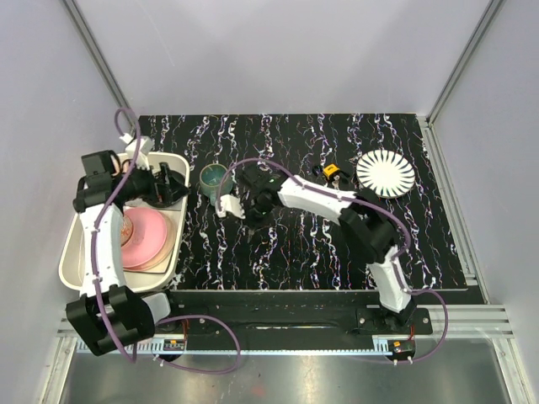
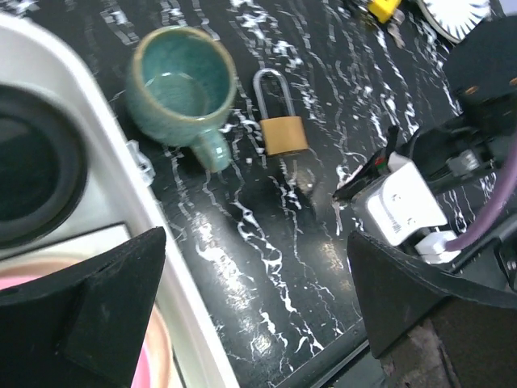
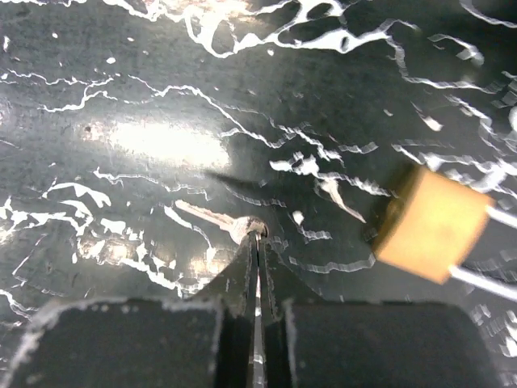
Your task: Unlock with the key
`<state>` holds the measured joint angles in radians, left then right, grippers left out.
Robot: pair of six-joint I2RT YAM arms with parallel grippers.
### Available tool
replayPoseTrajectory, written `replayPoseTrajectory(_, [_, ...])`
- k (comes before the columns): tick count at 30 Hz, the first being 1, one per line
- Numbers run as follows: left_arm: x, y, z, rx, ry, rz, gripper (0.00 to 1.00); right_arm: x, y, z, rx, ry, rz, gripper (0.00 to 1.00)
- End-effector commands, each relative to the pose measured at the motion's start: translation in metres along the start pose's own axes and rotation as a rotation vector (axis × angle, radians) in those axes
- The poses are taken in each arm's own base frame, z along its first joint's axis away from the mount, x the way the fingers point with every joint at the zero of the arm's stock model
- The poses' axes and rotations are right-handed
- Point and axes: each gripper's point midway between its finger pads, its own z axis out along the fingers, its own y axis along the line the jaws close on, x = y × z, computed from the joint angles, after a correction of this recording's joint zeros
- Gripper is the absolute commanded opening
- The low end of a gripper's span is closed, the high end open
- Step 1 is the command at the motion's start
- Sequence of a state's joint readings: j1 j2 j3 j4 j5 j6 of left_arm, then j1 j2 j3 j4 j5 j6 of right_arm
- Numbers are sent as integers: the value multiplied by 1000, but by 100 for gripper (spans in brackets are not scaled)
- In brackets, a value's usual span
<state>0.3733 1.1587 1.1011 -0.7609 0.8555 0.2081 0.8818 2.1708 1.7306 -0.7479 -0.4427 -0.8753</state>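
A small silver key [image 3: 212, 218] lies on the black marbled table, its blade pointing left in the right wrist view. My right gripper [image 3: 257, 234] is shut, its tips pinching the key's round head. The brass padlock [image 3: 432, 234] lies just right of it, apart from the key. In the left wrist view the padlock [image 2: 283, 133] lies flat with its shackle pointing away, beside a teal cup, and the right gripper [image 2: 347, 190] sits just below and to its right. My left gripper [image 2: 254, 267] hangs open over the table's left edge, holding nothing.
A teal cup [image 1: 214, 178] stands left of the padlock. A white tub [image 1: 76, 252] at the left holds a pink plate [image 1: 143, 236] and a black bowl [image 2: 32, 174]. A white fluted plate [image 1: 385, 172] and a small yellow object [image 1: 331, 171] lie at the back right.
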Motion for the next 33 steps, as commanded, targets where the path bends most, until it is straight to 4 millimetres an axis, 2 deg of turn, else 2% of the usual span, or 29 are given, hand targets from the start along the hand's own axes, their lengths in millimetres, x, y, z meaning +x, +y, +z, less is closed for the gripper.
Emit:
replayPoseTrajectory(1, [-28, -34, 9, 102, -58, 190, 99, -42, -28, -81, 276, -129, 30, 0])
replayPoseTrajectory(2, [-27, -42, 16, 127, -50, 203, 99, -30, -31, -86, 315, -113, 63, 0])
replayPoseTrajectory(3, [-33, -45, 21, 138, -68, 232, 99, -42, -37, -108, 386, -161, 60, 0])
replayPoseTrajectory(4, [-33, -55, 27, 168, -67, 239, 99, -38, -42, -118, 441, -162, 98, 0])
replayPoseTrajectory(5, [-34, -60, 31, 184, -69, 245, 99, -27, -42, -121, 469, -154, 126, 0])
replayPoseTrajectory(6, [-39, -63, 37, 199, -83, 264, 99, -37, -46, -144, 543, -206, 126, 0])
replayPoseTrajectory(8, [-40, -80, 49, 243, -79, 277, 99, -23, -47, -158, 618, -211, 191, 0])
replayPoseTrajectory(9, [-46, -82, 57, 242, -94, 297, 99, -29, -49, -179, 676, -256, 194, 0])
replayPoseTrajectory(11, [-48, -104, 68, 291, -98, 320, 99, -19, -45, -188, 721, -261, 219, 0])
replayPoseTrajectory(12, [-53, -108, 77, 296, -107, 336, 99, -23, -45, -207, 765, -299, 211, 0])
replayPoseTrajectory(13, [-52, -123, 83, 330, -99, 342, 99, -19, -46, -214, 797, -301, 225, 0])
replayPoseTrajectory(14, [-59, -133, 87, 346, -108, 354, 99, -15, -45, -217, 812, -302, 234, 0])
replayPoseTrajectory(15, [-59, -138, 97, 366, -97, 351, 98, -18, -46, -231, 845, -327, 238, 0])
replayPoseTrajectory(16, [-63, -156, 100, 406, -96, 354, 95, -13, -49, -239, 870, -337, 272, 0])
replayPoseTrajectory(17, [-65, -164, 106, 432, -96, 358, 93, -15, -50, -247, 891, -359, 281, 0])
replayPoseTrajectory(18, [-61, -169, 116, 456, -71, 348, 93, -14, -51, -252, 902, -377, 302, 0])
replayPoseTrajectory(19, [-64, -185, 120, 493, -72, 370, 91, -8, -56, -259, 938, -372, 328, 0])
replayPoseTrajectory(21, [-59, -194, 134, 532, -39, 338, 89, -7, -58, -268, 958, -400, 358, 0])
replayPoseTrajectory(22, [-59, -207, 136, 562, -34, 346, 88, -8, -58, -268, 955, -408, 361, 0])
replayPoseTrajectory(24, [-50, -214, 147, 597, 13, 334, 84, -9, -59, -271, 966, -430, 371, 0])
replayPoseTrajectory(25, [-50, -225, 149, 622, 22, 349, 83, -8, -59, -273, 977, -433, 376, 0])
replayPoseTrajectory(26, [-40, -225, 156, 625, 69, 328, 81, -8, -59, -275, 988, -440, 374, 0])
replayPoseTrajectory(28, [-38, -233, 159, 644, 82, 338, 76, -6, -61, -278, 1007, -439, 385, 0])
replayPoseTrajectory(32, [-35, -231, 167, 625, 93, 339, 74, -4, -61, -282, 1019, -450, 386, 0])
replayPoseTrajectory(33, [-36, -231, 168, 625, 93, 338, 69, -3, -62, -282, 1019, -449, 389, 0])
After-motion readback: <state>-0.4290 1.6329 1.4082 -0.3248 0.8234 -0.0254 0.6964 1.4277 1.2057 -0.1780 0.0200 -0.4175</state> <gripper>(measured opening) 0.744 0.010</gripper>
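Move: From the left hand, the key, already pinched in the right fingertips, lies about 20 cm right, 2 cm back and 19 cm below; the brass padlock is some 20 cm right, 7 ahead and 21 below, the green mug 10 right, 12 ahead. From the right hand, the left gripper is about 20 cm left, 2 ahead and 19 above; the brass padlock lies 9 cm ahead, 1 left, the green mug 14 ahead, 11 left. Lift the right hand about 20 cm with the key still pinched, drawing it right and forward and turning it clockwise while the wrist tilts, to clear the brass padlock. Meanwhile sweep the left gripper some 28 cm right towards the key, turning about 40 degrees clockwise so its fingers point rightward at the right fingertips, and narrow its wide-open fingers by about a quarter. ##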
